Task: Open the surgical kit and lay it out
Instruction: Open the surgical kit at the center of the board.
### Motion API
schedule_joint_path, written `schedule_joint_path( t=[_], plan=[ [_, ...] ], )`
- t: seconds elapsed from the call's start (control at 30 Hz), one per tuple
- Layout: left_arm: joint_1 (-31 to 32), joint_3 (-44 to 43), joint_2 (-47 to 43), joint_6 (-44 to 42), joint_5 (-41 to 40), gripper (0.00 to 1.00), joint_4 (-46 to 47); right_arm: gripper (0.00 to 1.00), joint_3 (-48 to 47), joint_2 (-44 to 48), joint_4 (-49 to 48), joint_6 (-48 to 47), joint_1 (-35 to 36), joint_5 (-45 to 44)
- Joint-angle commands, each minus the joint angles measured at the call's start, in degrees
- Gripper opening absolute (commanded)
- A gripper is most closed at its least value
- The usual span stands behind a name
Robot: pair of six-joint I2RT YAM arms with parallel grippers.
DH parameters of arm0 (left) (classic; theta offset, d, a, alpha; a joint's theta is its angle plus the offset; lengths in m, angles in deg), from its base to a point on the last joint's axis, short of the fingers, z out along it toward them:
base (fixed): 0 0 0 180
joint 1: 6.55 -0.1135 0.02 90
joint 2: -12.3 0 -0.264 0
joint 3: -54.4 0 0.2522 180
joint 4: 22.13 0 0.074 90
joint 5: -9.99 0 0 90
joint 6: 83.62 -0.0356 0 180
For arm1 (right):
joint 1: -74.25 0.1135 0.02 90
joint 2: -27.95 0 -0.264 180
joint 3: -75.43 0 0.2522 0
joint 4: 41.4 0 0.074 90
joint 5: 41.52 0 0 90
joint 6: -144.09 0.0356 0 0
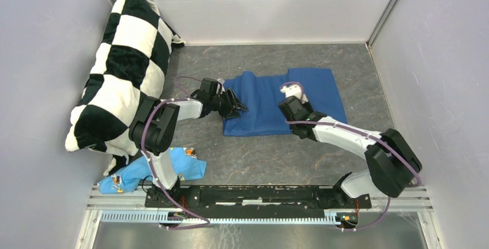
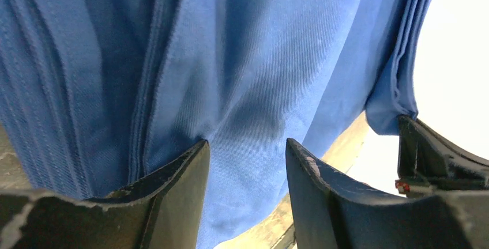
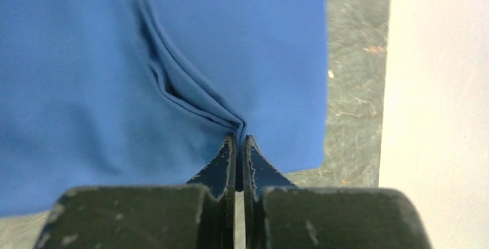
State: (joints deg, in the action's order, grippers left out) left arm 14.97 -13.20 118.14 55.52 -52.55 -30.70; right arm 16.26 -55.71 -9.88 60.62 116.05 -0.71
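The surgical kit's dark blue cloth wrap (image 1: 266,104) lies folded on the grey floor mid-table. My left gripper (image 1: 238,108) sits at the wrap's left edge. In the left wrist view it (image 2: 248,145) is open, and the wrap (image 2: 242,64) lies beneath its fingers (image 2: 179,174). My right gripper (image 1: 287,94) is moving above the wrap's middle right. In the right wrist view it (image 3: 239,139) is shut, pinching a ridge of the wrap (image 3: 173,82) near the cloth's corner.
A black-and-white checkered pillow (image 1: 124,59) leans against the left wall. A light blue patterned cloth scrap (image 1: 147,174) lies by the left arm's base. Walls close in the back and both sides. The metal rail (image 1: 259,194) runs along the near edge.
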Motion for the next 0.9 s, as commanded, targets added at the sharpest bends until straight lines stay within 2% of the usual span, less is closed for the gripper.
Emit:
schedule_joint_path(
  t=[0.0,0.17,0.3,0.37,0.43,0.5,0.6,0.7,0.73,0.8,0.87],
  plan=[
    [-1.66,2.69,2.78,4.14,0.16,0.60,2.32,0.00,2.26,7.98,-3.00,1.45,-10.43,-3.55],
    [-1.97,2.02,2.54,2.42,-0.90,0.61,1.15,0.00,3.76,16.01,-7.48,1.30,-29.25,-4.58],
    [-2.56,0.36,2.97,0.42,-1.35,0.62,-0.57,0.01,3.60,16.32,-12.98,-1.53,-44.92,-3.23],
    [-2.74,-1.12,2.52,-1.80,-2.52,0.63,-2.61,0.21,1.26,13.06,-12.93,-0.87,-52.78,1.34],
    [-2.77,-2.65,1.34,-4.36,-3.74,0.64,-4.69,0.40,-5.56,7.57,-7.46,0.60,-58.06,6.48],
    [-2.71,-3.58,-0.88,-6.46,-5.15,0.67,-6.54,0.64,-14.06,1.85,0.63,0.78,-58.76,10.42],
    [-2.63,-4.88,-5.51,-9.88,-8.22,0.74,-8.71,0.78,-20.07,-0.62,7.04,-0.62,-55.32,12.91],
    [-2.56,-6.21,-9.75,-14.16,-12.37,0.84,-11.13,0.89,-15.24,5.01,4.04,-1.82,-50.60,13.92],
    [-2.54,-6.33,-10.90,-14.92,-13.36,0.86,-11.51,0.92,-12.42,7.04,2.49,-1.42,-49.19,17.01],
    [-2.47,-6.27,-12.43,-15.66,-14.78,0.91,-11.82,0.98,-6.81,10.94,-2.23,-0.38,-48.07,31.86],
    [-2.47,-6.68,-12.92,-16.48,-15.59,0.93,-12.23,0.98,-2.02,12.10,-6.18,1.24,-47.40,43.60]
  ],
)
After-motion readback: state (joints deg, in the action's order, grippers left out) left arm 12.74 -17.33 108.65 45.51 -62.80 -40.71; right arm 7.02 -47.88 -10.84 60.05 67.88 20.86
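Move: The kit's top layer, its free edge still pinched in the right fingers, is to be taken to the bare strip of board some 20 cm to that hand's right, level ahead and about 7 cm lower. The kit's stacked part is centred roughly 4 cm ahead and 1 cm right, 6 cm down; its left panel some 22 cm left, 2 cm ahead, 7 cm down. The left hand is low over that panel, whose middle lies about 3 cm to its right, 1 cm ahead and just below. The kit's top layer is swung rightward by the right hand, which sweeps fast about 30 cm while rising some 8 cm and turning clockwise; its fingers release the edge near the far end, then the hand, wide open, comes 10 cm back left and 5 cm forward. The left hand stays resting on the left panel, then lifts about 5 cm off, drifting left and forward and opening wider. ##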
